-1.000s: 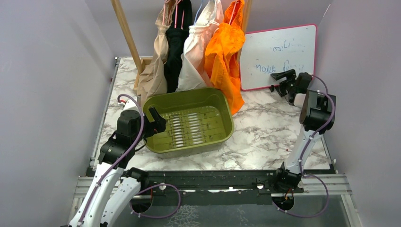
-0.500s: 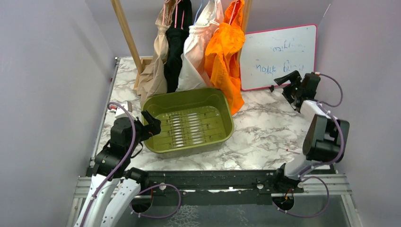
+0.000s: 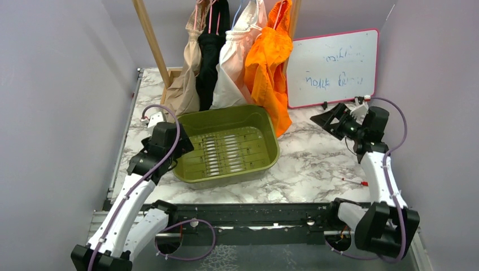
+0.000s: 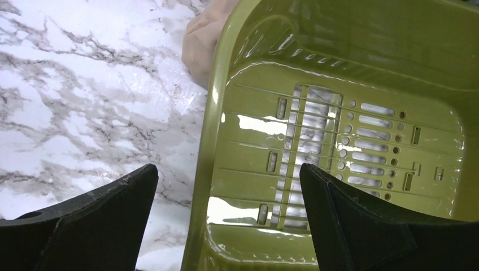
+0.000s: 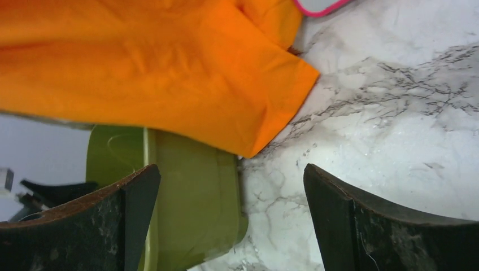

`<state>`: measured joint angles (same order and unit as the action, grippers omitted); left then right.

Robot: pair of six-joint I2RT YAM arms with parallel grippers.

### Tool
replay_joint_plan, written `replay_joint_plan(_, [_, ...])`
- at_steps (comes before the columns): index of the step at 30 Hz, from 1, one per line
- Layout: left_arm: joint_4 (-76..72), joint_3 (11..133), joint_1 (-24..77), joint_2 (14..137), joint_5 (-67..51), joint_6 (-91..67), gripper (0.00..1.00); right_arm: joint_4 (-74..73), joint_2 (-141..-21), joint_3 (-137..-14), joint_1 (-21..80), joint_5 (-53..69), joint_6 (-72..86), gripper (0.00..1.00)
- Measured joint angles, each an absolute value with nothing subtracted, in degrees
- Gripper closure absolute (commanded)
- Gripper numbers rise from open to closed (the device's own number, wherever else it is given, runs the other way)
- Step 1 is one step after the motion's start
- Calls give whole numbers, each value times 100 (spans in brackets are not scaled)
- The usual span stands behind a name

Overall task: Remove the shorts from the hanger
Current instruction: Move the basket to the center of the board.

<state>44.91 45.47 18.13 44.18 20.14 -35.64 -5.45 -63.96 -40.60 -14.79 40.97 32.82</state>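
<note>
The shorts hang side by side at the back, tan [image 3: 183,84], black [image 3: 210,56], cream-white [image 3: 234,62] and orange [image 3: 270,68], on a hanger [image 3: 212,17] each at the top edge. My right gripper [image 3: 330,119] is open and empty, well above the table to the right of the orange shorts [image 5: 141,62], whose hem hangs ahead of its jaws [image 5: 231,167]. My left gripper [image 3: 181,147] is open and empty above the left rim of the green basin [image 3: 271,148]. In the left wrist view its jaws [image 4: 227,167] straddle that rim [image 4: 206,141], and the tan shorts [image 4: 200,42] lie just beyond.
A pink-framed whiteboard [image 3: 333,65] leans on the back wall at the right. A wooden rack post [image 3: 149,39] slants up at the back left. The basin's right wall [image 5: 192,203] stands under the orange hem. A small red item [image 3: 364,183] lies by the right arm.
The right arm has lifted its gripper, pointing it left toward the orange shorts, jaws opening wider. The left arm has kept its gripper over the basin's left rim.
</note>
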Motion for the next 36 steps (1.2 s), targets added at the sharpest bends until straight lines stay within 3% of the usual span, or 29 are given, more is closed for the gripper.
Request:
replay_joint_plan(4, [4040, 4340, 1813, 4613, 1712, -3356, 1, -1087, -5669, -3999, -1479, 4331, 3006, 1])
replay_joint_plan(9, [3483, 4058, 1776, 4722, 252, -3061, 1, -1896, -5293, -3887, -1479, 4209, 2945, 1])
replay_joint_plan(15, [2832, 3551, 1894, 4257, -1632, -3133, 1, -3127, -5078, -4235, -1476, 3129, 2954, 1])
replay_joint_plan(19, [2362, 3264, 2294, 4259, -2222, -3356, 1, -3625, -4965, -4563, -1479, 2412, 2995, 1])
replay_joint_plan(27, [1328, 3299, 4303, 5369, -2246, -3861, 1, -3957, -4609, -4781, -1479, 1992, 2969, 1])
replay_joint_plan(32, [954, 3922, 5623, 6329, -1461, -4045, 1, -4252, -4611, -5124, -1496, 1678, 2740, 1])
replay_joint_plan(36, [884, 4010, 6080, 6375, -976, -4095, 1, -4628, -4674, -5317, -1505, 1138, 2700, 1])
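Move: My left hand is over the basket's left rim, fingers open; the basket's middle lies about 16 cm to its right, level fore and aft and some 7 cm lower. The beige shorts' lower end hangs roughly 12 cm ahead and 2 cm to the right. From my right hand the basket's middle is about 38 cm left and 7 cm back, the orange shorts' lower end some 18 cm left and 2 cm ahead, and the marker 15 cm right and 18 cm back. I dip my left hand about 2 cm with the open fingers astride the basket's left rim, then sweep it right nearly 30 cm and back about 11 cm, pushing the basket along and turning the hand some 60 degrees clockwise. Meanwhile I draw my open right hand back about 8 cm and then right about 6 cm, tipping it down and turning it clockwise to meet the basket's right rim. ##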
